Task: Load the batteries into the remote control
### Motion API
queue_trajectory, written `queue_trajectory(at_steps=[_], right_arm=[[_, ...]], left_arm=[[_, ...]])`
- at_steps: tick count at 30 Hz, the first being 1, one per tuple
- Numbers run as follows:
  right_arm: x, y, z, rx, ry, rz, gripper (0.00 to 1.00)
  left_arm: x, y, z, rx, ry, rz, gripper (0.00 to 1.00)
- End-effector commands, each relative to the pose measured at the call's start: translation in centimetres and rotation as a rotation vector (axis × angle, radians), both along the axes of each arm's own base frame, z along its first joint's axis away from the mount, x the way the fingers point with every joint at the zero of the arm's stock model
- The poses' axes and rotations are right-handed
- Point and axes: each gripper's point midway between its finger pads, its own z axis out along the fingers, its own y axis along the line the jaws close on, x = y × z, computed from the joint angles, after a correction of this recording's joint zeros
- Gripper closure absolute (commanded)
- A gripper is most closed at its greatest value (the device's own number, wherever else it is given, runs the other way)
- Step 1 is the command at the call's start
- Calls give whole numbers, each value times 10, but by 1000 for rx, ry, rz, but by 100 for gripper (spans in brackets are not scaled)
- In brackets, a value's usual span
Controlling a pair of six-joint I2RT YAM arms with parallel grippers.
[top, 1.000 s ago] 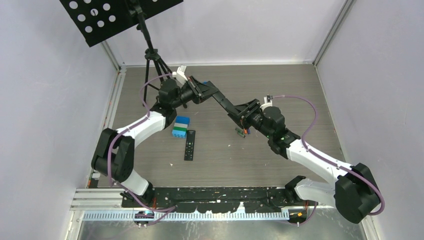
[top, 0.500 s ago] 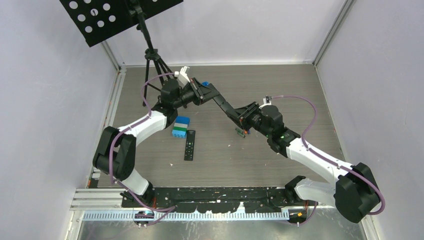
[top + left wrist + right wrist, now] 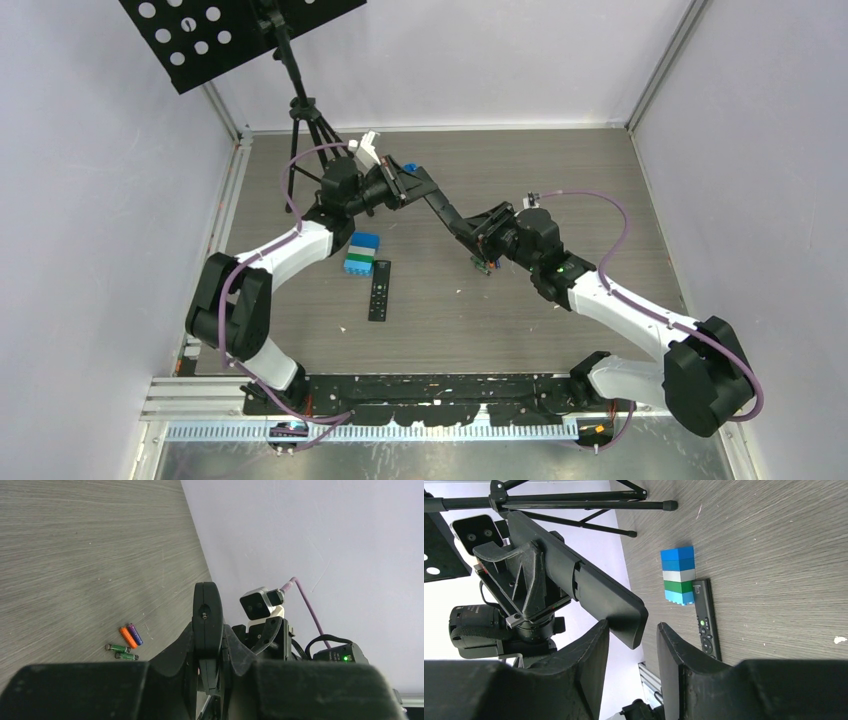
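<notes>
My left gripper [image 3: 400, 186] is shut on the remote control [image 3: 445, 211], a slim black bar held in the air and slanting down toward the right arm. In the left wrist view it shows edge-on [image 3: 207, 615] between the shut jaws [image 3: 209, 631]. My right gripper [image 3: 479, 230] stands open around the bar's free end [image 3: 626, 612]; that end lies against one finger with a gap to the other [image 3: 633, 630]. The batteries [image 3: 126, 643], one orange, one purple and two green, lie together on the table, below the right gripper [image 3: 485, 265].
A second black remote with buttons [image 3: 379, 290] [image 3: 706, 622] lies flat beside a blue, white and green brick stack [image 3: 362, 253] [image 3: 679, 575]. A tripod [image 3: 303, 125] carrying a black perforated board [image 3: 230, 30] stands at the back left. Walls close three sides.
The right arm has shifted slightly down, bringing its open jaws further over the bar's free end. The left arm and its grip look unchanged.
</notes>
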Motion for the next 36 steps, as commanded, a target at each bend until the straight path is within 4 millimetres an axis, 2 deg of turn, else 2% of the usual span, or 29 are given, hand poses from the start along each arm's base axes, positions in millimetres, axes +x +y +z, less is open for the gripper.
queue_trajectory(at_steps=[1,5,9,14,19,22,25,28,32,34,36], right_arm=[[7,-1,15,-2,-41,-11,59],[7,-1,16,-3,-45,-10,80],[6,-3,18,-19,-44,-9,86],[6,1,26,-1,-79,15,98],[11,-3,43,36,-176,20,100],[13,-16,58,22,-241,-2,100],[15,-38,67,-9,-278,-62,100],[20,-64,54,-88,-248,-138,100],[23,-111,5,-268,-122,-287,100],[20,-134,-26,-339,-43,-352,100],[18,-151,-46,-375,13,-403,100]], left_arm=[[2,-3,20,-17,-74,-21,100],[4,-2,16,2,-78,-16,100],[6,1,9,51,-92,0,100],[2,-2,1,79,-105,-37,100],[0,-1,-11,131,-119,-48,100],[-3,5,-23,193,-139,-44,100],[-9,12,-41,254,-141,-45,100],[-15,17,-52,285,-141,-50,100],[-29,17,-53,280,-157,-89,100],[-36,17,-49,266,-176,-113,100],[-43,15,-42,254,-202,-142,100]])
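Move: The battery cover sits on the near end of the remote control my left hand holds. Its middle is about 2 cm ahead, 2 cm left and 1 cm above my open right fingers; from my left hand it is roughly 5 cm back, 6 cm right and 4 cm lower. The batteries lie on the table about 7 cm right of my right hand, 1 cm back and 19 cm below. The block stack stands some 5 cm back and 18 cm left of my left hand, 22 cm below. I close my right fingers on the battery cover's end, holding that hand nearly still, then pull away to the right about 10 cm with a little forward, rising some 5 cm before dipping again and turning clockwise. My left hand keeps its grip on the remote and sinks about 8 cm, drawing slightly back at the end and rolling its left side up. ##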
